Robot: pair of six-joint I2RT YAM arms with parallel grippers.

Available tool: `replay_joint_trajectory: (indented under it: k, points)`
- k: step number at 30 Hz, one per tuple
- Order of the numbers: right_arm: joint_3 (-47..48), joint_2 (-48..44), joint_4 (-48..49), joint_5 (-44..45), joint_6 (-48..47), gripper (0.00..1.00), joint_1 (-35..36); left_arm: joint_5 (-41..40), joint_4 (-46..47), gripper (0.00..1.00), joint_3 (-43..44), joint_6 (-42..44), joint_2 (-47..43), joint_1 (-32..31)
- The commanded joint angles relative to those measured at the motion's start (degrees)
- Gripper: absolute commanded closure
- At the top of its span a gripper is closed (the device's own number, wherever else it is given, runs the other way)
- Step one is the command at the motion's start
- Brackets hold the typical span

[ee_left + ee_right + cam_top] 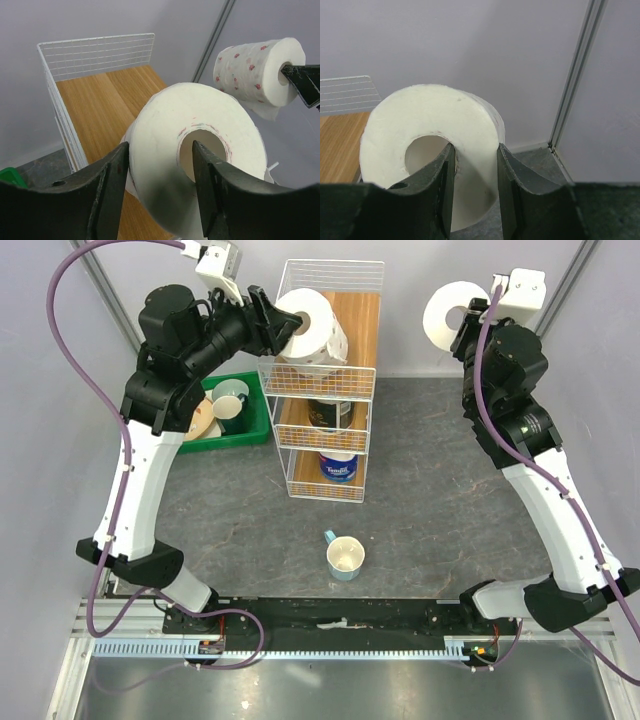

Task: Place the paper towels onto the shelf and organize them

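Note:
A white paper towel roll [312,325] [225,125] lies on the top board of the shelf [362,330] [100,105], at its near left. My left gripper [272,328] [160,172] straddles that roll's wall, one finger in the core and one outside. Its jaws are slightly parted, with a gap showing inside the core. Right of the shelf, my right gripper [472,318] [475,155] holds a second white roll [447,315] [420,115] [250,67] in the air, shut on its wall. A dark jar [330,412] and a blue tin [338,465] sit on the lower tiers.
A green tray [250,430] with cups and dishes stands left of the shelf. A pale blue cup [345,558] sits on the grey table in front of the shelf. Grey walls and a metal post [575,75] close the back.

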Motion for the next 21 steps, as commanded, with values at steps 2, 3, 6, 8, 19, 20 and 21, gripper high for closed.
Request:
replay_joint_trajectory:
  k: [2, 3, 6, 8, 19, 20, 21]
  points:
    - [0.0, -2.3, 4.7, -0.5, 0.3, 0.65, -0.4, 4.2, 2.7, 0.38, -1.8, -1.1, 0.7, -0.3]
    - [-0.2, -2.3, 4.6, -0.6, 0.3, 0.66, -0.6, 4.3, 3.3, 0.38, -1.9, -1.2, 0.8, -0.3]
    - [-0.2, -2.5, 4.6, -0.7, 0.2, 0.65, -0.6, 4.9, 3.9, 0.36, -1.8, -1.9, 1.4, -0.3]
    - [-0.4, -2.7, 4.7, -0.6, 0.2, 0.65, -0.7, 4.9, 4.2, 0.33, -1.8, -2.0, 1.7, -0.3]
    - [-0.9, -3.3, 3.8, -0.9, -0.3, 0.66, -1.1, 4.6, 9.4, 0.19, -1.9, -4.3, 2.6, -0.3]
    - [-0.9, -3.3, 3.8, -0.7, -0.3, 0.66, -1.0, 4.7, 9.9, 0.19, -1.9, -4.5, 2.6, -0.3]
    - [-0.9, -3.4, 3.9, -0.8, -0.2, 0.66, -1.2, 5.0, 10.4, 0.19, -1.9, -4.9, 2.6, -0.3]
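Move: The paper towel roll lies tilted on the top shelf, its near end right at the left hand's part-open fingers; its middle is some 2 cm ahead, 4 cm right and 4 cm below. The shelf's front wire rail is about 8 cm back of that hand, 5 cm right and 9 cm lower; the other roll, in the right gripper, is about 28 cm right and 1 cm ahead. From the right hand the shelf roll is some 25 cm left, 1 cm ahead and 3 cm below. Rightward first and then more forward, the left hand edges about 2 cm over the top shelf at nearly level height, close in at the roll's raised end. Its already part-open fingers spread wider on either side of the roll's rim, one at the core hole, while the wrist barely turns. The right hand keeps its grip on the other roll and hardly shifts. ##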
